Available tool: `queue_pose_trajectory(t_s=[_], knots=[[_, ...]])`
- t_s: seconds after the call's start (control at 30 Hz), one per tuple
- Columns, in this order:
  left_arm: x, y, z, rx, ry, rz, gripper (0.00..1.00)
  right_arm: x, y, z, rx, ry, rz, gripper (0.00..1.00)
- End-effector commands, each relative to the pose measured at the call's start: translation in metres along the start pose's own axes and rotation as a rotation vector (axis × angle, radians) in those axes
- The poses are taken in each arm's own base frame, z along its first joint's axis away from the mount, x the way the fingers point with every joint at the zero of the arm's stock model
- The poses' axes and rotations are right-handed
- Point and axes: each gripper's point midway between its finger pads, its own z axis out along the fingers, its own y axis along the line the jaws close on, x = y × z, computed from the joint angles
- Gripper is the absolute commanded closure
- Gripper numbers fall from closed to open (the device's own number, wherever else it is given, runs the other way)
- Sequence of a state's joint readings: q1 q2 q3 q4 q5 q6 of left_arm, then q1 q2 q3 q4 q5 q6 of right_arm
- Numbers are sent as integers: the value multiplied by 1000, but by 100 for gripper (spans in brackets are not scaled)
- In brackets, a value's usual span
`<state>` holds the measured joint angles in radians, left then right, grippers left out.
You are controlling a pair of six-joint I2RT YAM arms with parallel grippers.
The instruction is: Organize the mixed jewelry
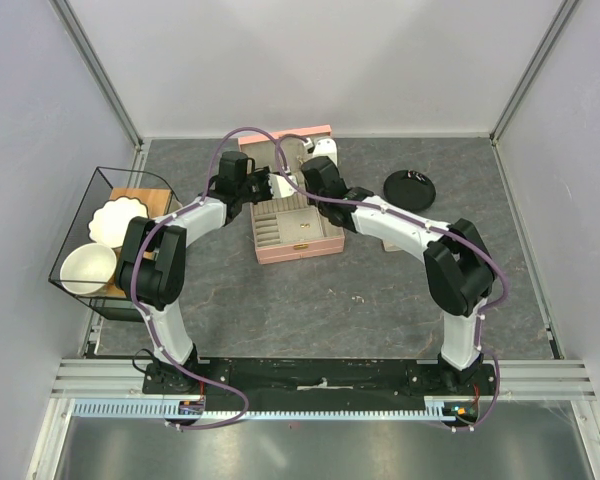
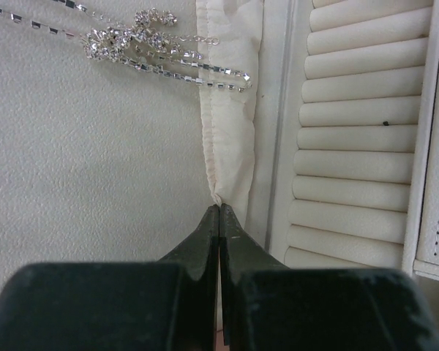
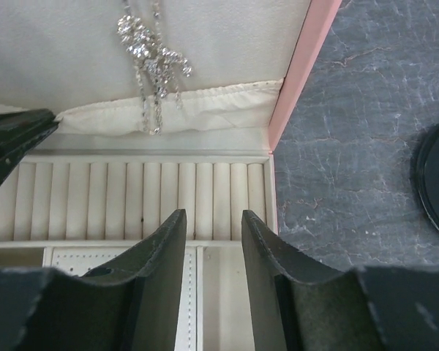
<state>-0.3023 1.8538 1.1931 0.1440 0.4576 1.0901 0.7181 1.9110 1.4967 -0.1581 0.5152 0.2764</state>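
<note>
A pink jewelry box (image 1: 300, 252) stands open in the middle of the table, its lid upright. A sparkling silvery chain piece of the mixed jewelry (image 2: 132, 40) (image 3: 150, 58) lies against the lid's cream lining, its end over the fabric pocket (image 2: 230, 110) (image 3: 197, 108). My left gripper (image 2: 219, 208) (image 1: 265, 185) is shut, and its tips pinch the pocket's gathered hem. My right gripper (image 3: 214, 213) (image 1: 292, 180) hangs open over the ring rolls (image 3: 132, 201) with nothing between its fingers. A tiny gold piece (image 1: 302, 231) lies in a box compartment. Another bit (image 1: 360, 298) lies on the table.
A round black disc (image 1: 409, 188) (image 3: 435, 175) lies right of the box. At the left, a black wire frame (image 1: 72, 228) holds a white scalloped dish (image 1: 117, 220) and a white bowl (image 1: 88, 270). White walls enclose the grey stone-patterned table.
</note>
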Motion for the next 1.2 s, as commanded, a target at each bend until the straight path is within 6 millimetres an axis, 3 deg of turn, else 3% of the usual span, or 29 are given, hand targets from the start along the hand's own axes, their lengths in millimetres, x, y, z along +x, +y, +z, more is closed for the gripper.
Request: queue_pose_trajectory(t_s=[0.0, 0.4, 1.17], knots=[[-26, 6, -6, 10, -88, -38, 98, -31, 2, 13, -26, -103, 110, 56], [-32, 2, -6, 27, -118, -70, 99, -59, 24, 32, -112, -186, 169, 55], [-42, -6, -11, 47, -155, -89, 98, -67, 39, 59, -155, -215, 202, 55]])
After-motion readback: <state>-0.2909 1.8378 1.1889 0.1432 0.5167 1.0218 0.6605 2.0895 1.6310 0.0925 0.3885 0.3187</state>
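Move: The necklace hanging inside the jewelry box lid is about 9 cm ahead of my right hand, 5 cm to its left and perhaps 2 cm lower. The lid's right side wall stands some 8 cm ahead and 4 cm right of that hand. The ring rolls lie about 3 cm ahead, 4 cm left and 9 cm below it. From my left hand, the necklace is roughly 7 cm to the right and 2 cm farther forward, about 1 cm higher. I reach my right hand into the open lid towards the hanging necklace, first straight forward and then forward and left, covering about 6 cm forward and 4 cm left. On the way I roll it some 10 degrees, left side up, and lift its fingertips slightly, with the fingers staying part open. My shut left fingertips stay at the lid's fabric pocket. ##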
